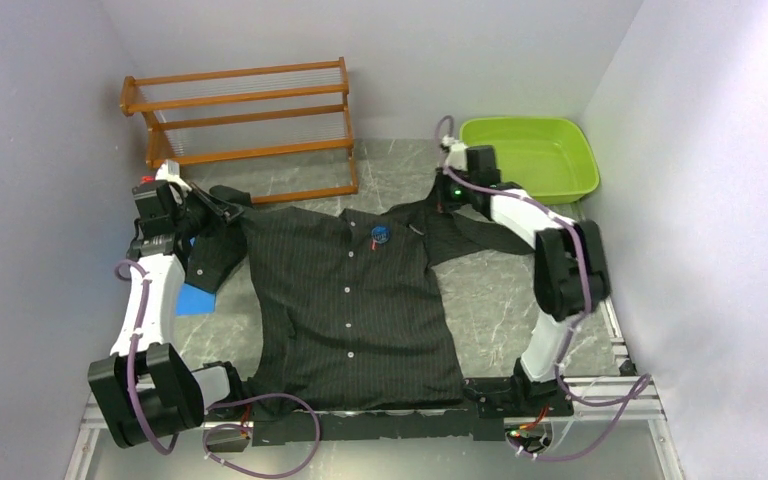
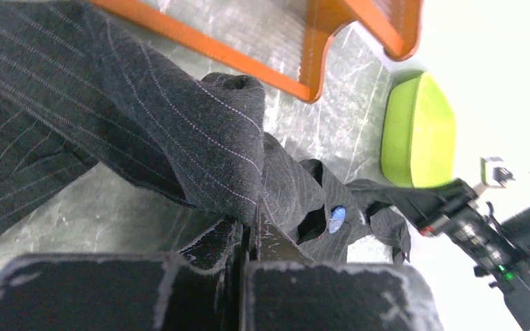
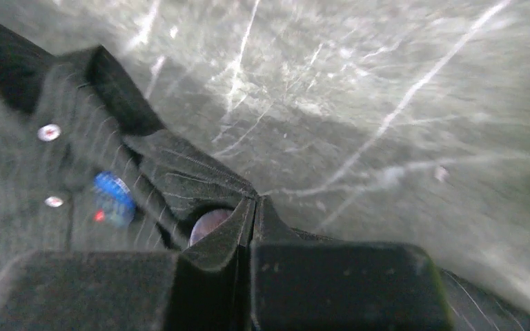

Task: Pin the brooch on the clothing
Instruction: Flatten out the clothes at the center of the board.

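Observation:
The clothing [image 1: 355,300], a black pinstriped shirt, lies spread front-up on the table. The brooch [image 1: 380,236], a small round blue badge, sits on its chest just below the collar; it also shows as the brooch [image 2: 337,219] and, blurred, as the brooch [image 3: 114,196] beside white buttons [image 3: 48,132]. My left gripper [image 1: 222,210] is shut on the shirt's left shoulder, and the fabric [image 2: 200,138] rises in a fold from its closed tips [image 2: 255,227]. My right gripper [image 1: 447,200] is shut at the right shoulder, its tips [image 3: 254,203] pinching the fabric's edge.
An orange wooden rack [image 1: 250,120] stands at the back left, close to the left gripper. A green bin [image 1: 530,155] sits at the back right behind the right arm. A flat blue piece [image 1: 198,298] lies under the left sleeve. Grey walls close in on both sides.

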You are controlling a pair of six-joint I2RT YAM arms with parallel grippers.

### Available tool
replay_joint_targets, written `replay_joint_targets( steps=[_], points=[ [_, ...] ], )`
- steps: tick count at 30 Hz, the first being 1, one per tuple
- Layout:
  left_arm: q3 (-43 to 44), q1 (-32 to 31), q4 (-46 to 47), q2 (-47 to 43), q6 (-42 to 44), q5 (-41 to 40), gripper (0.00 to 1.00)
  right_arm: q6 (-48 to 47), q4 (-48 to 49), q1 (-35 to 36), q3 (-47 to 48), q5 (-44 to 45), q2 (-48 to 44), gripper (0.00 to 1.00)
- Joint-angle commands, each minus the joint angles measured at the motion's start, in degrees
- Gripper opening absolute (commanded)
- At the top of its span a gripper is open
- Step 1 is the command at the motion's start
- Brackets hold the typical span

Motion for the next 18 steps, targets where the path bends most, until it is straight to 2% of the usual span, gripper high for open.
replay_joint_targets(
  steps=[1, 5, 8, 10, 12, 14, 15, 16, 17, 18],
  points=[
    [2.95, 0.35, 4.63, -2.58, 1.4, -1.32, 0.03, 6.7, 19.1, -3.63, -8.45, -7.02, -17.12, 0.0],
    [0.47, 0.34, 10.44, -5.01, 0.19, -1.18, 0.09, 7.51, 26.89, -3.97, -14.96, -6.92, -26.21, 0.0],
    [-2.32, 0.34, 11.67, -6.51, -0.89, -2.12, 0.1, 8.63, 28.58, -4.01, -18.35, -8.15, -28.48, 0.0],
    [-3.0, 0.34, 7.53, -6.66, -0.56, -4.35, 0.1, 10.09, 27.48, -4.01, -20.84, -7.9, -28.95, 0.0],
    [-2.6, 0.31, -1.34, -6.66, 0.04, -8.42, 0.1, 12.25, 24.66, -4.04, -23.75, -5.55, -29.42, 0.0],
    [-3.46, 0.4, -7.44, -6.8, -0.07, -13.49, 0.13, 13.63, 19.52, -4.05, -27.51, -2.77, -29.99, 0.0],
    [-4.33, 0.34, -9.73, -7.07, -0.59, -15.57, 0.19, 14.45, 16.74, -4.03, -29.16, -0.5, -30.29, 0.0],
    [-5.21, 0.38, -11.68, -7.34, -1.33, -17.36, 0.3, 15.04, 14.14, -4.13, -30.71, 1.81, -30.52, 0.0],
    [-6.15, 0.35, -12.83, -7.63, -1.79, -18.44, 0.44, 15.04, 11.41, -4.15, -31.96, 3.6, -30.69, 0.01],
    [-6.87, 0.34, -13.77, -7.98, -2.18, -19.27, 0.63, 14.7, 8.63, -4.1, -32.79, 4.97, -30.6, 0.05]
  ],
)
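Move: Spread between both grippers, the shirt's chest lies about 23 cm right, 3 cm back and 19 cm below the left hand; the blue brooch is roughly 28 cm right, 2 cm ahead and 18 cm below that hand. From the right hand the chest is some 19 cm left, 13 cm back and 7 cm down, the pink brooch 5 cm left and 5 cm back, the green bin 20 cm right and 8 cm ahead. Flicking the shirt, the right hand keeps its closed pinch on the shoulder edge, whips up about 18 cm while drawing back and tipping its fingers up some 30 degrees, then swings down and further back, slightly right. The left hand rises briefly, then dips back, down and left, turning a little counter-clockwise as its fingers open part-way off the cloth. ##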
